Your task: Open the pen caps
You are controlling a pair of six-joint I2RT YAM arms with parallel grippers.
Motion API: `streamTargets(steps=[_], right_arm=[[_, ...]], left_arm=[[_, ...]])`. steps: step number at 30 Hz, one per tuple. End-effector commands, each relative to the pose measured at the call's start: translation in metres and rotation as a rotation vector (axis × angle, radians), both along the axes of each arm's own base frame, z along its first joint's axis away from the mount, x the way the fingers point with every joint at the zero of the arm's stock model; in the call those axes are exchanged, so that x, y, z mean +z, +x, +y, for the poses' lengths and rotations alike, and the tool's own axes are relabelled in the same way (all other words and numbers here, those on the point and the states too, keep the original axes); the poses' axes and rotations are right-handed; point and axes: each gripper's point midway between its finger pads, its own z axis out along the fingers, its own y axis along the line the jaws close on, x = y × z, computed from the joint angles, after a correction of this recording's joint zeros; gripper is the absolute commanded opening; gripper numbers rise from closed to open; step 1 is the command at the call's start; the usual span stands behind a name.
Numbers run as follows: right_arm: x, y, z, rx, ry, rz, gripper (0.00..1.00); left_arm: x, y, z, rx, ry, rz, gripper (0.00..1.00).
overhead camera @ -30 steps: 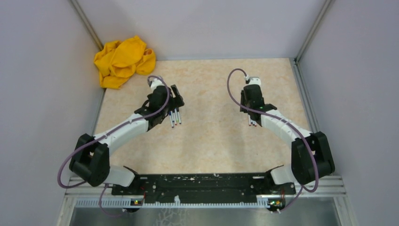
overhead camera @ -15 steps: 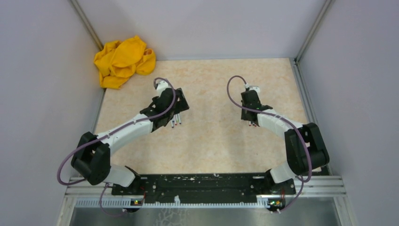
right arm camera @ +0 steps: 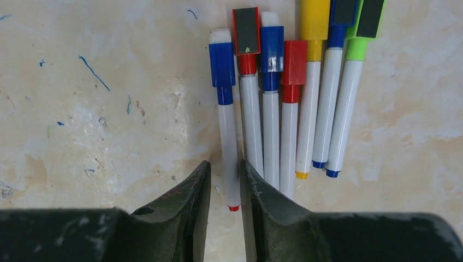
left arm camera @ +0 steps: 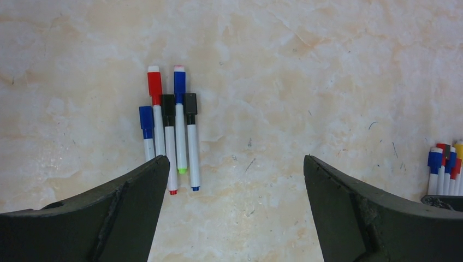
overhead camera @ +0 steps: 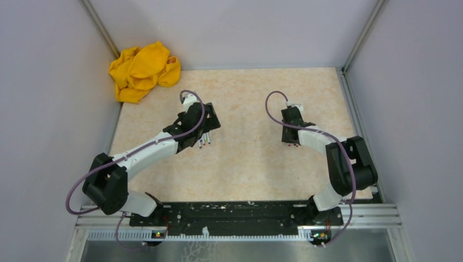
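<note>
Several pens (right arm camera: 271, 125) with white barrels lie side by side, their pen caps (right arm camera: 222, 64) blue, red, yellow and green. My right gripper (right arm camera: 225, 162) straddles the leftmost, blue-capped pen near its red end. The jaws are narrow: the right finger touches the barrel and a slim gap remains on the left. The pen lies flat on the table. A second row of capped pens (left arm camera: 170, 136) lies ahead of my left gripper (left arm camera: 235, 164), which is wide open and holds nothing. Its left finger (left arm camera: 136, 191) covers that row's near ends. Overhead, both grippers (overhead camera: 203, 123) (overhead camera: 293, 131) hover over their rows.
A crumpled yellow cloth (overhead camera: 143, 71) lies in the back left corner. Grey walls enclose the marbled table (overhead camera: 245, 158) on three sides. Small ink marks spot the surface left of the right-hand row (right arm camera: 93, 71). That row also shows at the left wrist view's right edge (left arm camera: 445, 169).
My right gripper's jaws have narrowed around the blue-capped pen's barrel as that arm folded back. The left gripper shifted slightly right, then held still, open.
</note>
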Motion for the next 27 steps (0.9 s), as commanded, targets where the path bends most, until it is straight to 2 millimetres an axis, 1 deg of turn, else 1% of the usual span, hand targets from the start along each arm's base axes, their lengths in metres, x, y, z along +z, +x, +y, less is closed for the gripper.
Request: streamTargets(steps=[1,5,6,9,11,13,16,18,21,24,27], right_arm=[[0.002,0.009,0.003,-0.009,0.018,-0.011,0.26],[-0.001,0.011,0.003,-0.009,0.019,-0.001,0.26],[-0.001,0.011,0.004,-0.006,0.021,0.003,0.25],[-0.008,0.009,0.005,0.0,0.022,0.031,0.13],[-0.014,0.006,0.005,0.0,0.017,0.055,0.07],[-0.019,0.003,0.004,-0.001,0.015,0.072,0.0],[-0.022,0.0,0.005,0.004,0.019,0.074,0.0],[-0.015,0.003,0.011,0.025,0.035,0.046,0.0],[0.005,0.007,0.032,0.105,0.09,-0.019,0.0],[0.029,0.009,0.07,0.25,0.23,-0.075,0.0],[0.052,0.003,0.107,0.388,0.336,-0.113,0.0]], left_arm=[[0.021,0.002,-0.007,-0.021,-0.025,-0.042,0.99],[0.024,0.002,-0.007,-0.022,-0.029,-0.05,0.99],[0.025,0.002,-0.007,-0.023,-0.028,-0.051,0.99],[0.025,0.002,-0.007,-0.024,-0.031,-0.053,0.99],[0.025,0.002,-0.007,-0.024,-0.03,-0.053,0.99],[0.025,0.001,-0.008,-0.027,-0.031,-0.051,0.99],[0.025,0.001,-0.009,-0.032,-0.032,-0.049,0.99],[0.028,0.001,-0.014,-0.057,-0.045,-0.048,0.99],[0.034,0.0,-0.032,-0.133,-0.083,-0.038,0.99],[0.038,-0.006,-0.066,-0.278,-0.189,-0.022,0.99],[0.038,-0.012,-0.097,-0.398,-0.286,0.01,0.99]])
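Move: The blue-capped pen at the left end of the right-hand row runs away from me between my right fingertips, its middle about 4 cm ahead and 1 cm below. A red-capped pen lies some 2 cm to its right and 1 cm farther out, a second blue one about 3 cm to its right. From my open left hand the first blue pen is roughly 33 cm right, 2 cm ahead, 12 cm down; the left-hand pens lie below it, some 3 cm left and 1 cm ahead. I ease my right hand forward about 1 cm and shut my fingers on the white barrel near its tail, then draw the pen left, out of the row, by roughly 4 cm, turning some 10 degrees counter-clockwise and rising slightly at the last. Late on, my left hand, still wide open, swings right and a little up towards that pen, yawing clockwise. ##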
